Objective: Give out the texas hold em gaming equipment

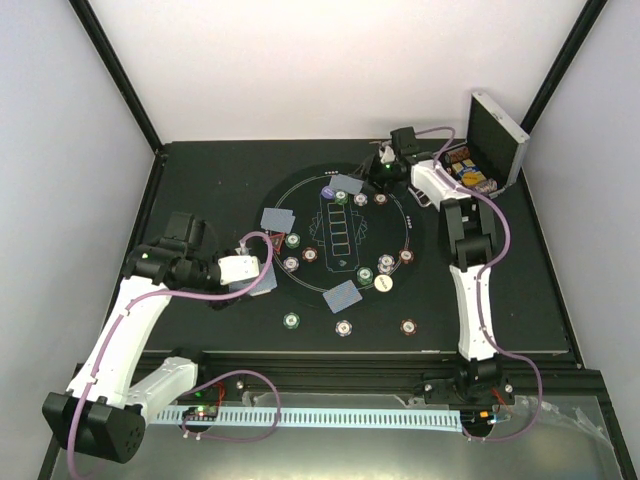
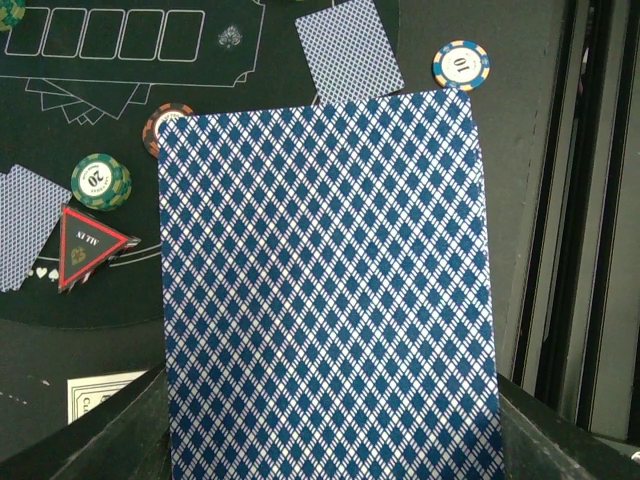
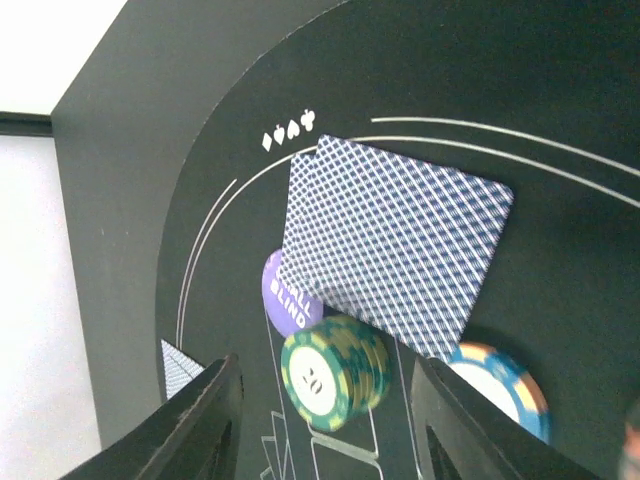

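My left gripper (image 1: pixel 260 274) is shut on a blue-diamond-backed playing card (image 2: pixel 325 290) and holds it above the mat's near-left edge. The card fills the left wrist view and hides the fingertips. Beyond it lie a red triangle marker (image 2: pixel 88 245), a green chip (image 2: pixel 100 182) and another face-down card (image 2: pixel 350 48). My right gripper (image 1: pixel 372 172) is open and empty at the far side of the mat. In the right wrist view a green chip stack (image 3: pixel 335 372) stands between its fingers (image 3: pixel 205 415), next to a purple small-blind button (image 3: pixel 288 300) and two overlapping face-down cards (image 3: pixel 395 240).
The round black mat (image 1: pixel 300 192) carries face-down cards at the left (image 1: pixel 278 217), far (image 1: pixel 347 184) and near (image 1: pixel 342 296) sides, several scattered chips and a white button (image 1: pixel 385 284). An open silver case (image 1: pixel 497 145) with chips stands at the back right.
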Robot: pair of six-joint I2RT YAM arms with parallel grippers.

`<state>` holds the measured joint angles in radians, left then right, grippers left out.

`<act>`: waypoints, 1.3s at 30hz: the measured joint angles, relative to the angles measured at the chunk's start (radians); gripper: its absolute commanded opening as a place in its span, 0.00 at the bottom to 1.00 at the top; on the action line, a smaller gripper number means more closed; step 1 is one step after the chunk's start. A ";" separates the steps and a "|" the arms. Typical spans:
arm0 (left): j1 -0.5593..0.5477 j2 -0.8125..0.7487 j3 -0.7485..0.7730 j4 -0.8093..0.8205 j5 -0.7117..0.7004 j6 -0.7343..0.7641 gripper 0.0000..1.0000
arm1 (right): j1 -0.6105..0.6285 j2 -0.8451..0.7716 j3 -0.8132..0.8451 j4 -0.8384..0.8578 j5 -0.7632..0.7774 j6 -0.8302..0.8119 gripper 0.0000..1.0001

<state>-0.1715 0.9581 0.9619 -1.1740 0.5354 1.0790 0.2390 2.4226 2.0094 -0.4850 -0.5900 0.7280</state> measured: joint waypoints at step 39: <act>-0.003 -0.007 0.007 -0.002 0.004 -0.013 0.02 | 0.755 -0.850 -1.099 0.704 -0.047 0.398 0.81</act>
<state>-0.1745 0.9512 0.9688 -1.1759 0.5392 1.0660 0.9939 1.5723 0.9104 0.2188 -0.6373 1.1259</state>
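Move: Back and to the left of the right hand, about 39 cm back, 24 cm left and 10 cm higher, is the card deck held in the left gripper. The far cards lie some 8 cm left of the right hand and 2 cm ahead; the near card lies 32 cm back and 7 cm left, and the lone green chip 40 cm back and 18 cm left, all about 6 cm below. From the left hand, the deck's middle is roughly 3 cm right, 1 cm ahead and slightly below. Lifting clear of the far cards by about 11 cm, the right hand sweeps back some 40 cm, swinging left over the mat towards the deck after a small drift right. It turns roughly 30 degrees counter-clockwise, rolls its left side up and opens its half-open fingers wide, slowing just short of the deck. The left hand holds the deck still. ##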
